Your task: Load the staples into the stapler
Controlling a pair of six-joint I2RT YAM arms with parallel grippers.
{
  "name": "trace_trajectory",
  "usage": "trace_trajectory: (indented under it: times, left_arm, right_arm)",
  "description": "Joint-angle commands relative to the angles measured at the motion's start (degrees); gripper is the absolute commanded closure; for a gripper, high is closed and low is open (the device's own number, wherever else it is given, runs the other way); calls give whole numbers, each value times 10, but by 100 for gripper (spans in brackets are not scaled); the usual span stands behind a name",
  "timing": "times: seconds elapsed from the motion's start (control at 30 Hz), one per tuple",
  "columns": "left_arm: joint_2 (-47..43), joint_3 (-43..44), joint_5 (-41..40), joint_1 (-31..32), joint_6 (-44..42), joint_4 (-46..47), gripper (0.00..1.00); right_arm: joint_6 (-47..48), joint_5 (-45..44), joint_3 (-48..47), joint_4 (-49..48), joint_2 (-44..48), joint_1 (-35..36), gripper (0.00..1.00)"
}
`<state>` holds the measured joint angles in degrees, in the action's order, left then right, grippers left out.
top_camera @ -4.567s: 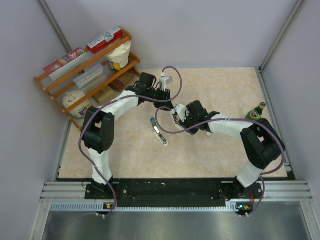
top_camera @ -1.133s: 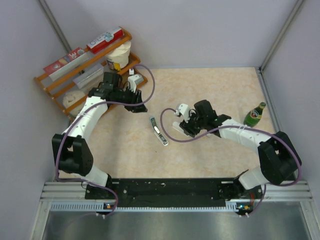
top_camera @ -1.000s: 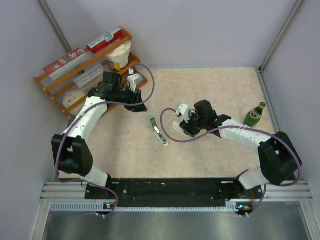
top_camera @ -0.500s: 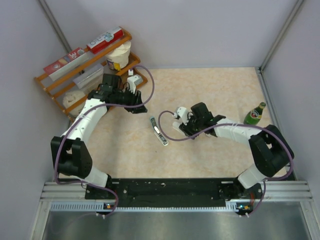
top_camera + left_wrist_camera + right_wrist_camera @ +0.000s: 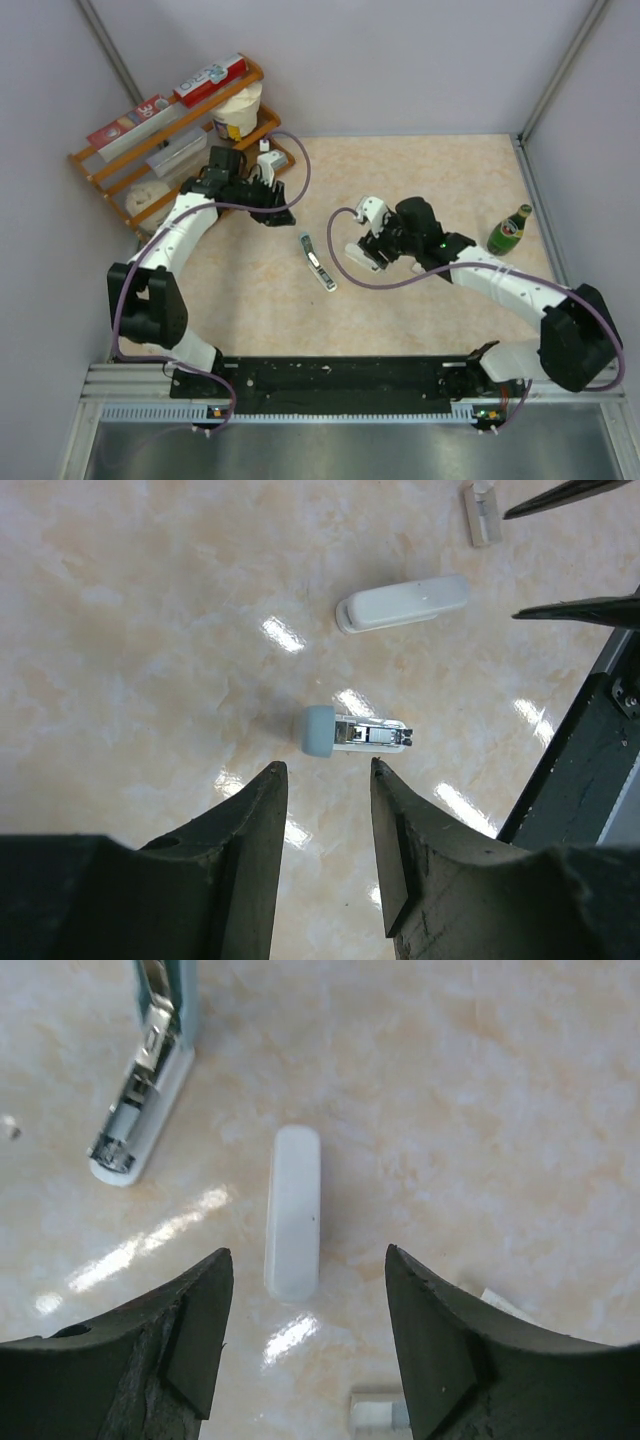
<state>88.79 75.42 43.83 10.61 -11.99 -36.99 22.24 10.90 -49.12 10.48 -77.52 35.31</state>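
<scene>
The stapler [image 5: 317, 262] lies opened out on the marble table, with a blue-grey top, a white base and its metal channel bare [image 5: 150, 1080]. In the left wrist view its blue-grey end [image 5: 320, 730] sits just past my left gripper [image 5: 326, 765], which is open and empty near the shelf [image 5: 268, 208]. My right gripper [image 5: 307, 1252] is open and empty right of the stapler [image 5: 360, 250]. A closed white oblong body like a small stapler [image 5: 293, 1210] [image 5: 403, 603] lies ahead of its fingertips. The staples, a tiny whitish packet [image 5: 481, 500] [image 5: 380, 1412], lie on the table under the right gripper.
A wooden shelf [image 5: 170, 130] with boxes and a tub stands at the back left, close to the left arm. A green bottle [image 5: 510, 230] stands at the right wall. A whitish corner [image 5: 505, 1305] pokes out behind the right finger. The black base rail [image 5: 590, 750] runs along the near edge.
My right gripper's jaws have widened, and its wrist has risen. The left arm, withdrawn toward the shelf several seconds ago, has barely moved in the last second. The stapler has stayed put.
</scene>
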Motion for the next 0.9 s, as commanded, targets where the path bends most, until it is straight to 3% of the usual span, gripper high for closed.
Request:
trace_trajectory:
  times: [0.0,0.27,0.57,0.67,0.87]
  left_arm:
    - [32,39,5,0,-8,0,56]
    - [88,75,4,-17,-14,-30,56]
    - [81,53,6,-34,-8,-7,53]
    - [72,43,6,-34,7,12,47]
    - [67,37,-2,-35,24,33,25]
  right_arm:
    - [-35,16,-1,-54,34,53,39]
    - [-69,-65,-68,-47,-79,150,39]
    - [-165,-44,-159,1,-185,158,42]
    - [-168,-59,-168,16,-200,170,41]
    - [-165,-81,-180,40,-213,189,41]
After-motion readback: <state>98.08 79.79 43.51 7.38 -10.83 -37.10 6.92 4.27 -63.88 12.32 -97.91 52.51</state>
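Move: From the right hand, the open blue stapler lies roughly 12 cm to the left, 3 cm ahead and 9 cm below. The closed white stapler is nearly under that hand, some 4 cm ahead, 2 cm left and 9 cm down; a small staple box sits about 11 cm to the right, 1 cm ahead, 10 cm below. From the left hand, the blue stapler is around 9 cm to the right, 3 cm back and 16 cm below. Swing the right gripper away from the white stapler: lift it briefly, then carry it about 12 cm left and slightly back, sinking to bring the half-open fingers just above the near end of the blue stapler's base, tipping some 10 degrees further down. Meanwhile ease the left gripper forward and down by 3 cm or so each, then slightly left, and open its fingers wider. ##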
